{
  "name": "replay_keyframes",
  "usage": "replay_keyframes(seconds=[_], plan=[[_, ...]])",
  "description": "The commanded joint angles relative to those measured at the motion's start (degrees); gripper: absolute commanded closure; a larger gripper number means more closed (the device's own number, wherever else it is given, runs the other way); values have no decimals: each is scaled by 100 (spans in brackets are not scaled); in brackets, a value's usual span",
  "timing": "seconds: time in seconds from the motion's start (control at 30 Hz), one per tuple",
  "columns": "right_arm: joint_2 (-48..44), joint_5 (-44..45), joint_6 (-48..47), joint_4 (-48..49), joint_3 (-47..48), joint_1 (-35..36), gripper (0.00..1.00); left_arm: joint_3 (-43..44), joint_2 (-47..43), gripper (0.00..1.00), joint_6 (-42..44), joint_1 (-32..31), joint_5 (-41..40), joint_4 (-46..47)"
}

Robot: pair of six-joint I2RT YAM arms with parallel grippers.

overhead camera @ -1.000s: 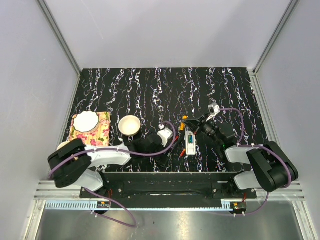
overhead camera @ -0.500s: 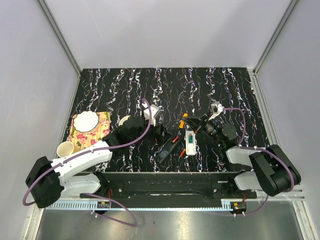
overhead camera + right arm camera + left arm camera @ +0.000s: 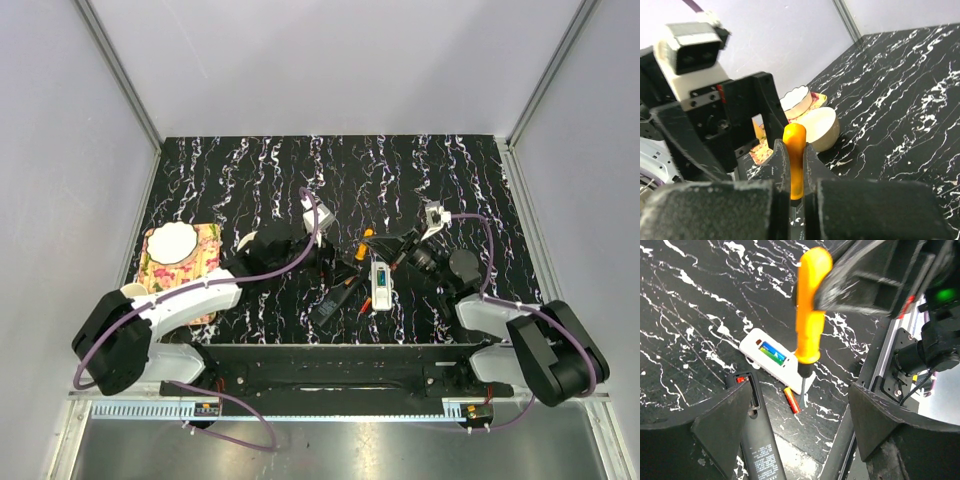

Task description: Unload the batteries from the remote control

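The white remote control (image 3: 765, 356) (image 3: 381, 284) lies slot-up on the black marbled table. In its slot sit the batteries (image 3: 772, 353), showing blue and green. My right gripper (image 3: 794, 150) (image 3: 402, 246) is shut on an orange-handled screwdriver (image 3: 795, 160) (image 3: 810, 305), held upright. The screwdriver's metal tip points down at the remote's near edge. My left gripper (image 3: 800, 390) (image 3: 330, 258) hovers just left of the remote, open, with nothing between its fingers (image 3: 722, 425).
A black remote (image 3: 757, 435) (image 3: 335, 300) with an open battery bay lies beside the white one. A loose red-and-yellow battery (image 3: 791, 400) lies between them. A cream bowl (image 3: 820, 127) and a scalloped white plate (image 3: 172, 242) on a flowered cloth (image 3: 203, 262) stand at the left.
My left arm has shifted over the table, still just left of the white remote. Its gripper stays open. The right gripper, still holding the screwdriver, barely moved.
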Motion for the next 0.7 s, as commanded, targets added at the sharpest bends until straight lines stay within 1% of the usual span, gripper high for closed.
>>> replay_keyframes(seconds=[0.0, 0.03, 0.07, 0.17, 0.2, 0.27, 0.3, 0.33, 0.4, 0.43, 0.5, 0.53, 0.67], plan=[[-520, 232, -263, 54, 18, -13, 100, 142, 27, 20, 9, 162, 131, 112], [-651, 424, -386, -514, 9, -22, 100, 142, 1, 21, 53, 197, -1, -98], [-913, 513, -639, -798, 0, -22, 100, 150, -8, 23, 210, 197, -307, -544], [-1415, 804, -1149, -1641, -8, -22, 100, 115, 70, 26, 334, 197, -782, -1283], [-1521, 857, -1265, -1767, -8, -22, 100, 72, 166, 33, 282, 197, -915, -1374], [-1750, 936, -1519, -2092, 9, -22, 100, -218, 255, 40, 98, 188, -1057, -1261], [-1786, 945, -1582, -2206, 27, -22, 100, -306, 368, 47, 54, 197, -1066, -1234], [-1830, 936, -1634, -2373, 88, -22, 100, -454, 448, 52, 1, 197, -1074, -1173], [-1857, 936, -1723, -2453, 132, -22, 100, -570, 667, 66, -149, 197, -1153, -1129], [-1857, 927, -1723, -2454, 150, -13, 100, -649, 738, 75, -210, 197, -1223, -1137], [-1830, 927, -1732, -2436, 150, -22, 100, -728, 931, 80, -307, 197, -1224, -1093], [-1821, 927, -1732, -2436, 141, -22, 100, -807, 984, 85, -333, 197, -1172, -1041], [-1830, 901, -1723, -2436, 132, -22, 100, -1009, 1116, 90, -456, 197, -987, -1067]])
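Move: The remote control lies almost straight below the left hand on the table, some 17 cm down, its middle about 1 cm back and 3 cm to the left. The loose red battery is about 4 cm right and 3 cm back, the white battery box 8 cm right and 2 cm ahead, both at table height. From the right hand, the remote's middle is roughly 5 cm back, 8 cm left and 20 cm below. Left hand sinks about 17 cm, swinging left beside the remote and closing; right hand draws the screwdriver right. ##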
